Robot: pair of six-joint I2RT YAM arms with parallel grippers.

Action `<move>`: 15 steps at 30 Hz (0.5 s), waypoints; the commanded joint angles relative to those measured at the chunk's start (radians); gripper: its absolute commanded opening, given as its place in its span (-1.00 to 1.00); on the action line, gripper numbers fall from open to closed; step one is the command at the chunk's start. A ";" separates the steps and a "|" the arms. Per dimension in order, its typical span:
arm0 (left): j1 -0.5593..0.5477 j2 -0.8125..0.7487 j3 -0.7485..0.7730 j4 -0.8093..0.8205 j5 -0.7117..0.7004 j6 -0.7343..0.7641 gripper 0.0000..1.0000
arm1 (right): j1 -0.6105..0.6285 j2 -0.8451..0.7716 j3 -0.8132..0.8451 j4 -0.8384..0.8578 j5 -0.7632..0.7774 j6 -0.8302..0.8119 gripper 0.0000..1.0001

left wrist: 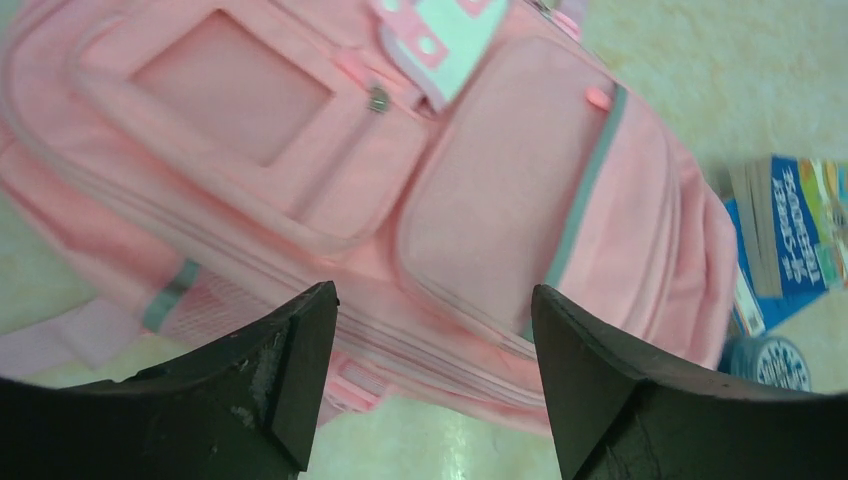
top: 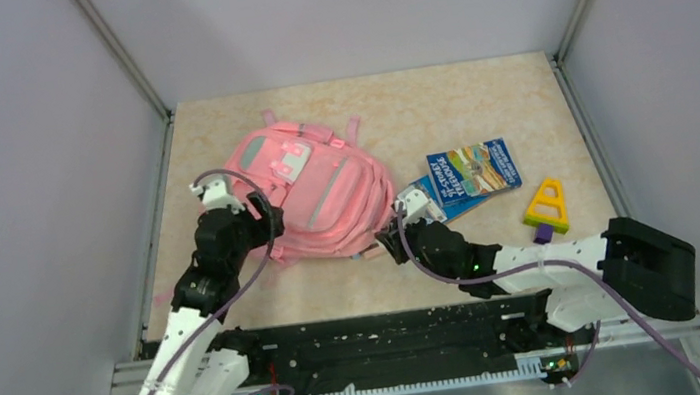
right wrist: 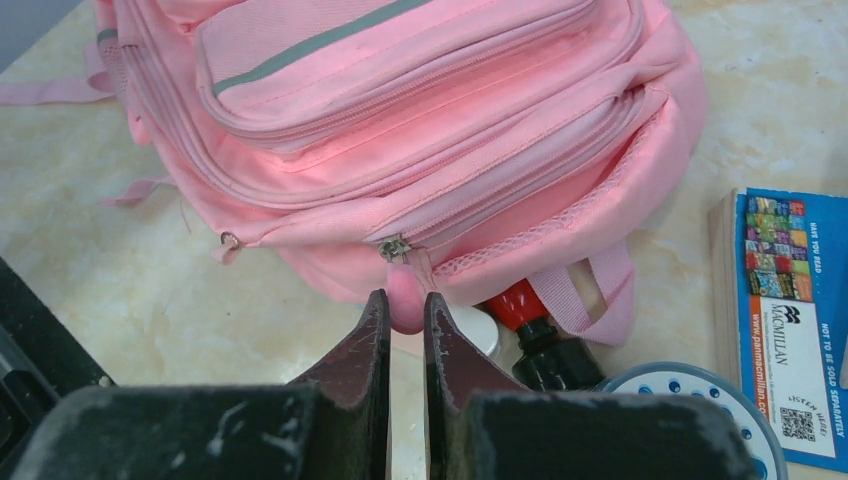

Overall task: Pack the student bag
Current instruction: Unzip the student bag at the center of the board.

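Note:
The student bag (top: pixel 311 197) is a large pink backpack lying flat on the table, front pockets up. My left gripper (top: pixel 255 212) hovers open at the bag's near left edge. In the left wrist view its jaws (left wrist: pixel 435 310) stand wide apart over the bag (left wrist: pixel 480 200) with nothing between them. My right gripper (top: pixel 394 242) is at the bag's near right corner. In the right wrist view it (right wrist: pixel 405 305) is shut on the pink zipper pull (right wrist: pixel 404 296) that hangs from a zipper on the bag (right wrist: pixel 400 130).
A blue book (top: pixel 472 170) lies right of the bag, with a yellow triangle with a purple part (top: pixel 547 209) beyond it. A red-and-black capped object (right wrist: pixel 540 330) and a round blue-and-white lid (right wrist: pixel 690 400) sit by the bag's corner, close to my right gripper.

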 commanded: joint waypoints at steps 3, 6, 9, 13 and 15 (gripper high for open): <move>-0.254 0.137 0.197 -0.092 -0.046 0.124 0.51 | -0.002 -0.051 0.046 0.019 -0.089 -0.028 -1.00; -0.301 0.221 0.308 -0.153 0.059 0.202 0.51 | -0.003 -0.066 0.059 -0.020 -0.082 -0.021 -1.00; -0.314 0.300 0.409 -0.197 0.204 0.307 0.52 | -0.003 -0.081 0.080 -0.068 -0.056 -0.027 -1.00; -0.352 0.393 0.455 -0.144 0.322 0.381 0.52 | -0.004 -0.090 0.109 -0.124 0.003 -0.023 -1.00; -0.387 0.437 0.455 -0.108 0.355 0.406 0.52 | -0.004 -0.094 0.108 -0.130 0.024 -0.007 -1.00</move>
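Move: The zipper pull at the student bag's near right side is already pinched at the right fingertips, only about 1 cm ahead and 1 cm left of that hand's point; from the open left hand it lies about 26 cm right, 5 cm back and 5 cm lower. The bag's middle is roughly 6 cm ahead and 6 cm right of the left hand, 11 cm below. From the right hand, the blue tin stands some 8 cm right, 1 cm ahead, 9 cm below. The zipper pull stays pinched in the right hand, which all but holds its place, while the left hand comes towards it, sweeping some 13 cm to the right above the bag. The left hand rises about 5 cm on the way and turns roughly 35 degrees clockwise, its fingers staying wide open and clear of the cloth. ##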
